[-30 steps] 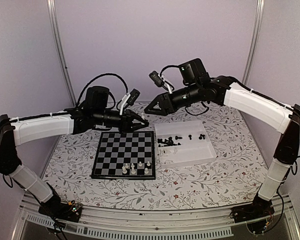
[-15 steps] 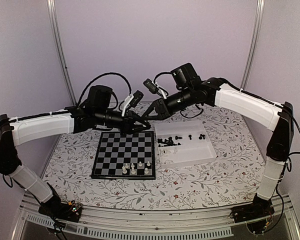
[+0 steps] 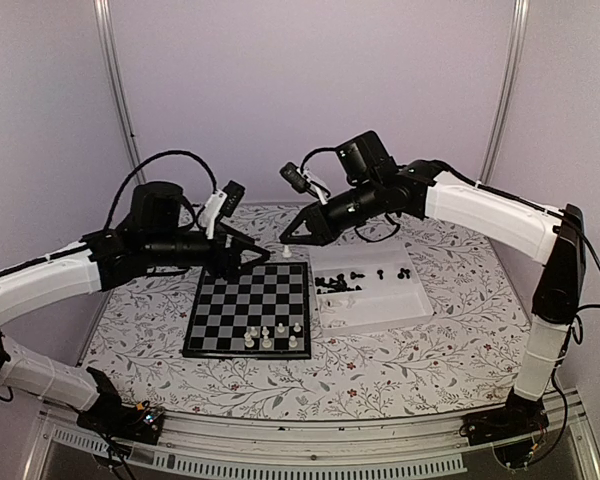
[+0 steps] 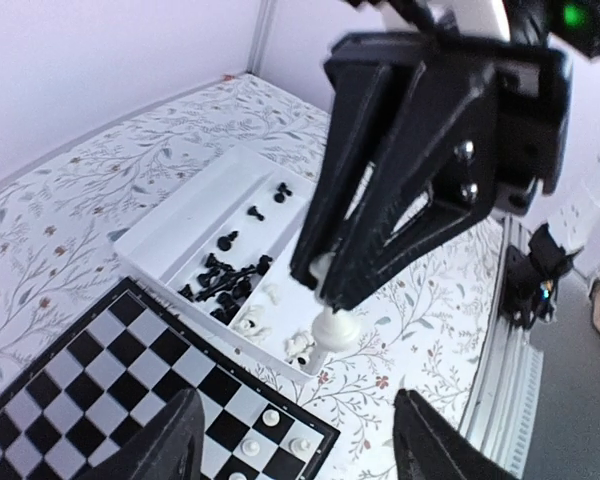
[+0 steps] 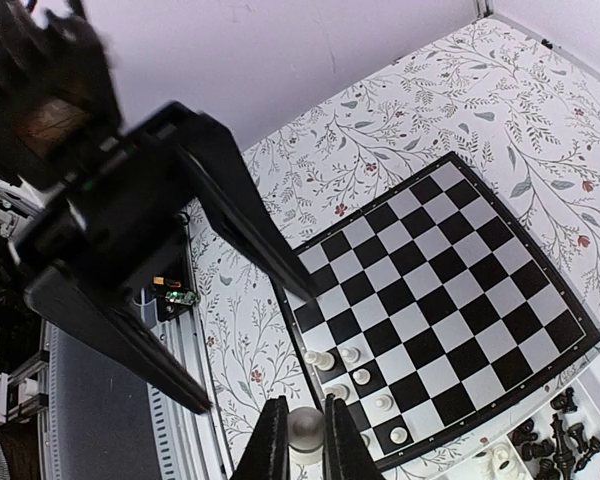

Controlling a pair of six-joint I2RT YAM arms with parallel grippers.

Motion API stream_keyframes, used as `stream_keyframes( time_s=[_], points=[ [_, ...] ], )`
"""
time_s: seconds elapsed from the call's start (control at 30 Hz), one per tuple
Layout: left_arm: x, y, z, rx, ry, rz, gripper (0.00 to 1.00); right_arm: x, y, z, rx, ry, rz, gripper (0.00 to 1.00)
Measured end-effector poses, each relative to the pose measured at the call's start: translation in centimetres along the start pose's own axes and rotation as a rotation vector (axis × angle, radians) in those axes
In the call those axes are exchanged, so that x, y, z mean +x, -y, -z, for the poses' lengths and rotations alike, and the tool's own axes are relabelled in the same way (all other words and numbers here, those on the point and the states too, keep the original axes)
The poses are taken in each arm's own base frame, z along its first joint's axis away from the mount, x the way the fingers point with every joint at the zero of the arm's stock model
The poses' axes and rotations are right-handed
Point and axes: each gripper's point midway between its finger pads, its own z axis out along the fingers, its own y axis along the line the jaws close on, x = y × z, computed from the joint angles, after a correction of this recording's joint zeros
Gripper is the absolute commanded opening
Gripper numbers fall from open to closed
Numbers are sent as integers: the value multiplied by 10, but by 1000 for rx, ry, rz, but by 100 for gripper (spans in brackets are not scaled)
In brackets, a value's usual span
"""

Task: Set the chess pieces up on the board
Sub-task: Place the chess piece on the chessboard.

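Observation:
A white chess piece (image 5: 305, 428) hangs base-down in the air, with my right gripper (image 5: 305, 415) shut on its head. In the top view this piece (image 3: 286, 249) is over the board's (image 3: 238, 300) far right corner, just below the right gripper (image 3: 290, 238). My left gripper (image 3: 255, 260) stands open to its left, apart from the piece and holding nothing. In the left wrist view the piece (image 4: 335, 328) sits between the right gripper's fingers (image 4: 380, 230), above my own left gripper (image 4: 310, 450). Several white pieces (image 3: 270, 335) stand on the board's near right squares.
A white two-compartment tray (image 3: 380, 305) lies right of the board, with black pieces (image 3: 338, 284) in its far left part and a few white pieces (image 4: 270, 325) by its near corner. A flowered cloth (image 3: 430, 350) covers the table.
The left gripper has opened, let go of the white piece and drawn back to the left. The right gripper came in from the right and shut on that piece.

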Motion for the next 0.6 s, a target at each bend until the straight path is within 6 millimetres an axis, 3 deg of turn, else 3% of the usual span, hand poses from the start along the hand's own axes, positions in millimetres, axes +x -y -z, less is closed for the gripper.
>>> stream_keyframes(
  time_s=[0.1,0.23,0.33,0.47,0.5,0.6],
  points=[
    [-8,-4,44,-105,89,60,82,0,-6,-9,32,5,34,0],
    [-19,-18,87,-238,199,140,85,3,-27,-28,45,0,99,0],
    [-12,-44,103,-367,204,227,85,16,-46,-53,35,-29,160,0],
    [16,-79,113,-537,129,332,89,40,-64,-81,5,-64,204,0],
    [21,-82,115,-561,116,345,97,44,-67,-85,-1,-72,208,0],
    [30,-89,124,-622,100,384,99,50,-76,-98,-2,-78,236,0]
  ],
)
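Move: The white pawn is already in the right gripper. The empty near-row squares it seems meant for lie about 10 cm to that hand's left, level with it fore and aft, some 26 cm below. The placed white pieces stand about 4 cm left and 1 cm back; the board's middle is 9 cm ahead and 9 cm left. From the left hand, the squares are roughly 4 cm left, 1 cm ahead and 24 cm below. The white pawn, still pinched in the right fingers, is carried back and left some 12 cm while sinking about 5 cm, most of the descent coming late, towards the board's near rows; the wrist turns only slightly. The left hand, already free of it, swings about 15 cm left, away from the pawn, rising briefly and sinking again, turning some 40 degrees counter-clockwise and opening wide. ##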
